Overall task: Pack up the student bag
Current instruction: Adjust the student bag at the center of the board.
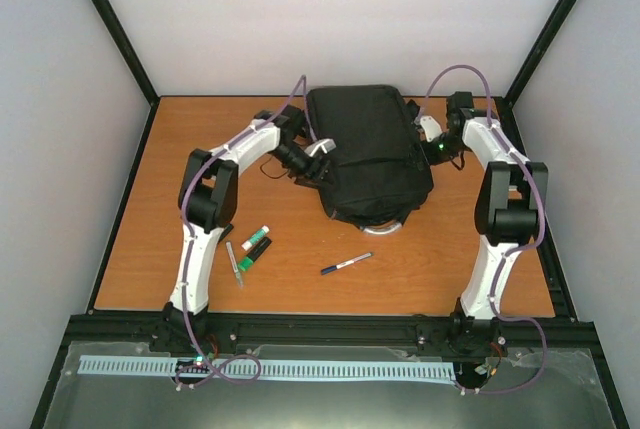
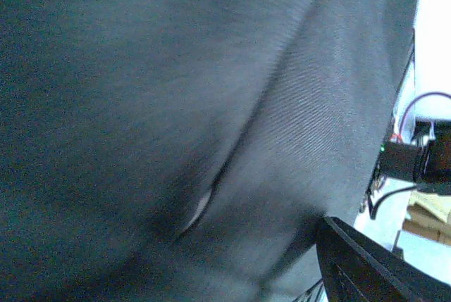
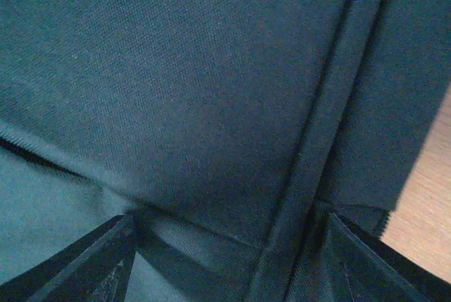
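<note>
The student bag [image 1: 370, 154], a large black fabric backpack, lies flat at the far middle of the table, its grey loop handle [image 1: 385, 228] toward me. My left gripper [image 1: 320, 157] is pressed against the bag's left edge. The left wrist view is filled with dark fabric [image 2: 176, 105], and only one finger [image 2: 366, 267] shows, at the lower right. My right gripper [image 1: 432, 141] is at the bag's right edge. Its fingers [image 3: 84, 267] stand wide apart, with bag fabric and a seam [image 3: 310, 175] spread just beyond them. Neither gripper pinches anything.
On the wooden table [image 1: 450, 269] near the left arm lie a white and green marker [image 1: 256, 238], a dark green marker [image 1: 253, 252] and a clear pen [image 1: 234, 264]. A blue pen [image 1: 346, 264] lies in front of the bag. Black frame posts stand at the corners.
</note>
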### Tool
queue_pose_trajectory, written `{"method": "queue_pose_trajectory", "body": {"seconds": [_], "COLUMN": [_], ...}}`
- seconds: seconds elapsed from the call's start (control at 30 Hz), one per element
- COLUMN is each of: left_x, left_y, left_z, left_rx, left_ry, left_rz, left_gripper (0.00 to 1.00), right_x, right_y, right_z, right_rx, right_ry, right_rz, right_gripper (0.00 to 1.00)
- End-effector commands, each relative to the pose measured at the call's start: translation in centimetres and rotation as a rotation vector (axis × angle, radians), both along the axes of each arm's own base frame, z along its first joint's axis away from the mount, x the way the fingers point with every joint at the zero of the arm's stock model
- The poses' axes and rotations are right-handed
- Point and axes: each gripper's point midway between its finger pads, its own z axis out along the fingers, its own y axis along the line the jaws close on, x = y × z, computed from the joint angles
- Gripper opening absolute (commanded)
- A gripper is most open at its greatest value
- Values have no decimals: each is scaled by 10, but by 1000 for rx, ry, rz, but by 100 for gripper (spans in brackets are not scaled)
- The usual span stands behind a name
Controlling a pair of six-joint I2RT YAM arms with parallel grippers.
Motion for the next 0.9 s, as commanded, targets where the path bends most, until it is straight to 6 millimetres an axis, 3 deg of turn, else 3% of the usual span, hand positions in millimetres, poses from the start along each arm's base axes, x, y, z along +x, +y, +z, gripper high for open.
{"method": "queue_pose_trajectory", "body": {"seconds": [0.0,0.27,0.4,0.5,0.63,0.8,0.87], "left_x": [-35,-76,-79,-80,-83,-89,-92], "left_y": [-46,-64,-59,-51,-32,-5,3], "left_z": [21,7,6,10,10,11,15], "left_rx": [-97,-32,-1,14,26,49,65], "left_ry": [-29,-44,-64,-74,-66,-98,-142], "left_rz": [-154,-279,-290,-283,-258,-245,-263], "left_gripper": [74,71,71,72,73,74,74], "right_x": [10,38,55,67,66,39,24], "right_y": [29,56,65,53,30,1,-4], "right_z": [-2,-9,-4,12,47,89,96], "right_rx": [57,23,-19,-72,-91,-121,-139], "right_ry": [11,-25,-71,-127,-186,-259,-278], "right_rz": [83,147,143,110,43,-31,-30], "right_gripper": [74,74,74,74,74,74,74]}}
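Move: The student bag lies between the hands, its middle about 12 cm to the right and 6 cm ahead of the left hand; from the right hand it is some 15 cm to the left and level with it, a few centimetres lower. Its clear handle is roughly 15 cm right and 12 cm back from the left hand. The blue-capped pen lies about 20 cm back and 6 cm right of that hand, the green marker 17 cm back and 15 cm left. Working the bag's two sides in opposite directions, the left hand draws back about 10 cm along its left side, first also pushing 5 cm to the right against it, then veering left and coming clear by the near corner. The right hand pushes the right side forward some 6 cm and a little left, then rises about 4 cm while easing back and right. Both grippers stay open. ##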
